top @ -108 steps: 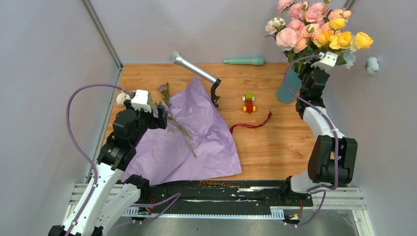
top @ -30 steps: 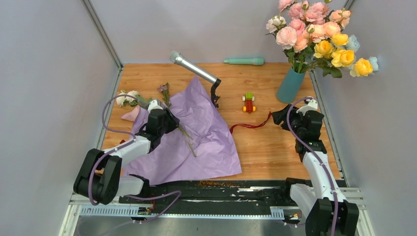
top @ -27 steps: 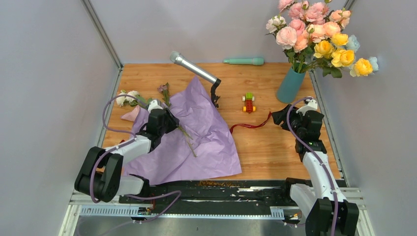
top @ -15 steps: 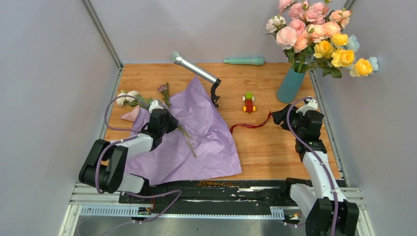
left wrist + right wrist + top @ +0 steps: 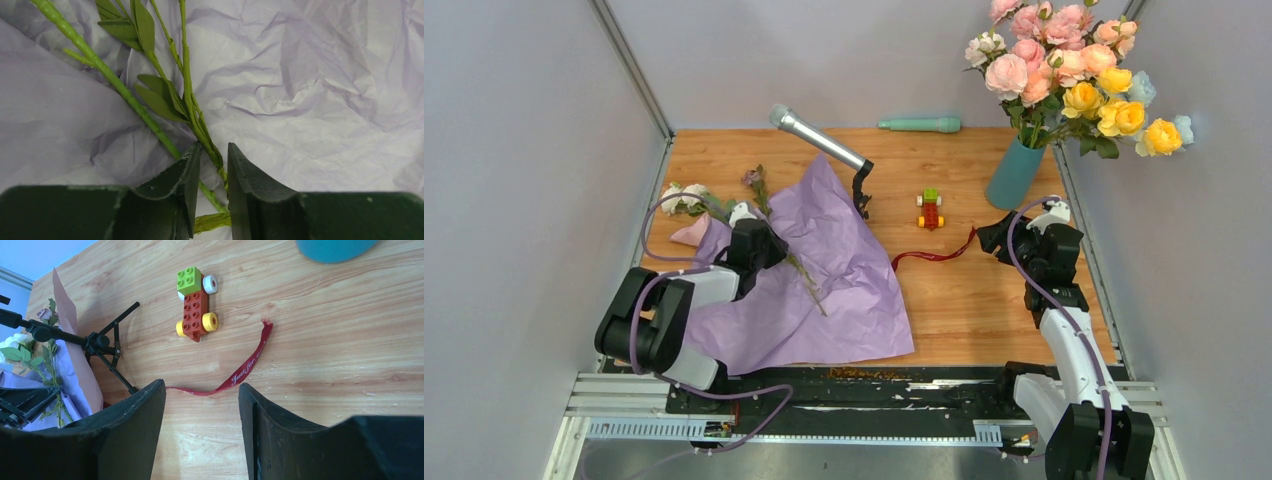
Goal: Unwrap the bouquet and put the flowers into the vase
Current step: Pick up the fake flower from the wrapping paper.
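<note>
The teal vase [image 5: 1012, 175] stands at the back right and holds most of the flowers [image 5: 1064, 70]; its base shows in the right wrist view [image 5: 332, 250]. The lilac paper wrap [image 5: 824, 270] lies spread open on the left with a few green stems [image 5: 187, 85] on it. My left gripper [image 5: 214, 150] sits low on the paper [image 5: 310, 75], jaws narrowed onto those stems. Cream blooms [image 5: 679, 198] lie beyond the paper's left edge. The dark red ribbon [image 5: 247, 365] lies loose on the wood. My right gripper [image 5: 201, 387] hovers open just right of it, holding nothing.
A microphone [image 5: 819, 140] on a small black stand [image 5: 861, 190] rises behind the paper. A toy brick car [image 5: 196, 305] sits mid-table and a mint-green rod [image 5: 919, 125] lies at the back edge. Walls close in on both sides.
The left jaws have closed in around the stems on the paper, and the left elbow has folded nearer. The right arm has moved down from the vase to beside the ribbon, its jaws opening.
</note>
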Motion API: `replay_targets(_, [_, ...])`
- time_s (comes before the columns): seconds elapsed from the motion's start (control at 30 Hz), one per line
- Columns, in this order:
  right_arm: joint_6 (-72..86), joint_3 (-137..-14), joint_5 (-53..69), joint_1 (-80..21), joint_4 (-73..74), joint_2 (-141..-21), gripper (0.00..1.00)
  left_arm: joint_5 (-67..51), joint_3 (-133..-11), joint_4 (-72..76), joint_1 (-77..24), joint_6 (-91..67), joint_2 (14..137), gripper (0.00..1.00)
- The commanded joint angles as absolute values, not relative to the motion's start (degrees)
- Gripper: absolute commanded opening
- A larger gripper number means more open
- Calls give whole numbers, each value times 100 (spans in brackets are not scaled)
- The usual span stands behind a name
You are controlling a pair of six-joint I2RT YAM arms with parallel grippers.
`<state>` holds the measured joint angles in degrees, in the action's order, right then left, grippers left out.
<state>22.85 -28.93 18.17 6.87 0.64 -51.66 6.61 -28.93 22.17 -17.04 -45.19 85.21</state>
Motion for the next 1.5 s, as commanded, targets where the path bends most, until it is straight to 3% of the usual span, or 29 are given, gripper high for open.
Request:
replay_targets(0.0, [2382, -3134, 1876, 668, -19, -5183, 56, 626, -3079, 2528, -1657, -4741, 8705, 32])
replay_targets(0.13, [2381, -3137, 1880, 664, -24, -5194, 56, 597, -3039, 2620, -1653, -4970, 8854, 28])
replay_targets(0.47, [2408, -3129, 1905, 668, -21, -5194, 55, 546, -2931, 2950, -1652, -5354, 9293, 29])
replay_targets(0.73, [2408, -3175, 1934, 668, 147, -5155, 56, 494, -2748, 3326, -1652, -5665, 9100, 5])
replay_targets(0.8, [2402, -3194, 1935, 668, 182, -5128, 56, 481, -2720, 3322, -1652, -5671, 8876, 0])
replay_targets(1.27, [2382, -3309, 1999, 668, 394, -4863, 56, 1249, -2099, 2637, -1652, -5387, 5796, 0])
replay_targets(1.47, [2395, -3366, 2687, 668, 271, -4784, 56, 956, -2002, 1894, -1659, -4648, 4255, 0])
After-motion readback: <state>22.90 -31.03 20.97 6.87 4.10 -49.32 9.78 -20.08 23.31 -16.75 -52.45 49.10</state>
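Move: The mauve flower's stem lies across the purple paper right at the left fingertips, its middle about 1 cm ahead, 1 cm to the right and 2 cm below; its bloom is some 16 cm ahead and 6 cm left. White blooms lie about 20 cm left and 11 cm ahead, and the microphone's tripod stands roughly 16 cm right and 11 cm ahead. From the right hand, the flower's middle is some 40 cm left, 3 cm ahead and 12 cm below. The left fingers pinch the mauve flower's stem: still part open, they first ease about 1.5 cm forward, down and to the right, rolling the hand's left side down, then shut on it. With the stem gripped, the arm pulls up fast, some 15 cm off the paper, drawing back and a little left late in the lift while the wrist tips the fingers up roughly 25 degrees. ##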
